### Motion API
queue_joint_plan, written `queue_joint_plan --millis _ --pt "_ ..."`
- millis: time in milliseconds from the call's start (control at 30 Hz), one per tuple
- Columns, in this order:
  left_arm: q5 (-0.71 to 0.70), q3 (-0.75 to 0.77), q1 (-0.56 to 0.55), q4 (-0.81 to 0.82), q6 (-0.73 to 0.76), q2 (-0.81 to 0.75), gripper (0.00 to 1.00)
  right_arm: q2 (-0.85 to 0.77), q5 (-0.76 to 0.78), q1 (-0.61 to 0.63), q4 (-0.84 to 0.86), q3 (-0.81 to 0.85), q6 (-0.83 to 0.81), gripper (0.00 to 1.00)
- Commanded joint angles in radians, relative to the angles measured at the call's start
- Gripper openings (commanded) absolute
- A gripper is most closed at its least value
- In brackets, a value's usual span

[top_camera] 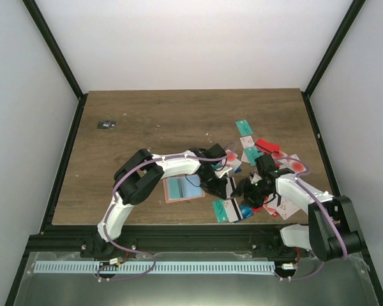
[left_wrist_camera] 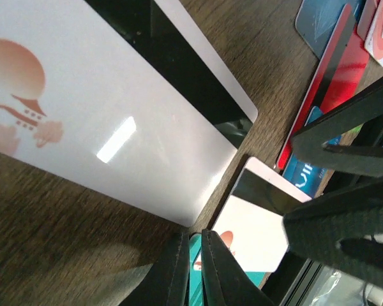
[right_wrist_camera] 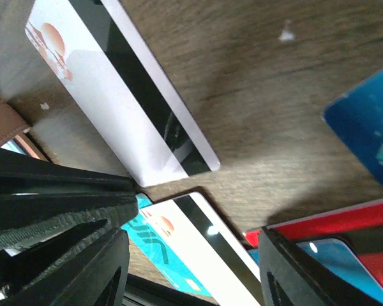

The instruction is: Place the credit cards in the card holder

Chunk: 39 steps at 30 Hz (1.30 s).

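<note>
The card holder (top_camera: pixel 179 189) lies open on the table left of both grippers; its brown tab (right_wrist_camera: pixel 9 127) shows in the right wrist view. Credit cards (top_camera: pixel 262 153) are scattered to the right. My left gripper (left_wrist_camera: pixel 196 268) is shut on the edge of a teal card (right_wrist_camera: pixel 150 245) near the front edge. A white card with a black stripe (right_wrist_camera: pixel 198 248) lies partly over that teal card. My right gripper (right_wrist_camera: pixel 191 261) stands open, its fingers on either side of this white card. Another white card with a pink picture (left_wrist_camera: pixel 96 108) lies flat just beyond. In the top view the two grippers (top_camera: pixel 236 189) meet tip to tip.
A small dark object (top_camera: pixel 106 124) lies at the far left. Red (right_wrist_camera: pixel 345 223) and blue (right_wrist_camera: pixel 364 134) cards crowd the right gripper's far side. The table's front edge and black rail (top_camera: pixel 179 226) run just below the held card.
</note>
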Motion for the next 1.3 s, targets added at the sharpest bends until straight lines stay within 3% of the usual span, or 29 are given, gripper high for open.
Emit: queue_joint_plan --millis 0,467,733,1267 --pt "-0.034 0.007 -0.009 -0.046 0.030 -0.046 0.09 -0.032 0.094 0.008 -0.154 0.072 -0.005 0.59" --pt "-0.076 0.043 -0.004 -0.074 0.034 -0.040 0.09 -0.206 0.024 0.128 -0.273 -0.015 0.161 0.76" --pt "-0.009 0.093 -0.008 -0.074 0.056 0.009 0.09 -0.254 -0.073 0.159 -0.173 -0.151 0.239 0.77" --pt "0.001 0.041 -0.071 -0.074 0.086 0.048 0.09 -0.388 -0.049 0.158 0.113 -0.328 0.441 0.77"
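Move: The near white card, lying on a teal one, is some 6 cm back, 4 cm left and 2 cm below the right hand. The blue VIP card is about 6 cm back and 1 cm right of this hand, the far white card 3 cm ahead and 4 cm left, the card holder 20 cm left and 1 cm ahead. From the left hand the near white card is about 6 cm back, 3 cm right. The right hand hops back about 8 cm, coming down astride the near white card, fingers spreading wider. ##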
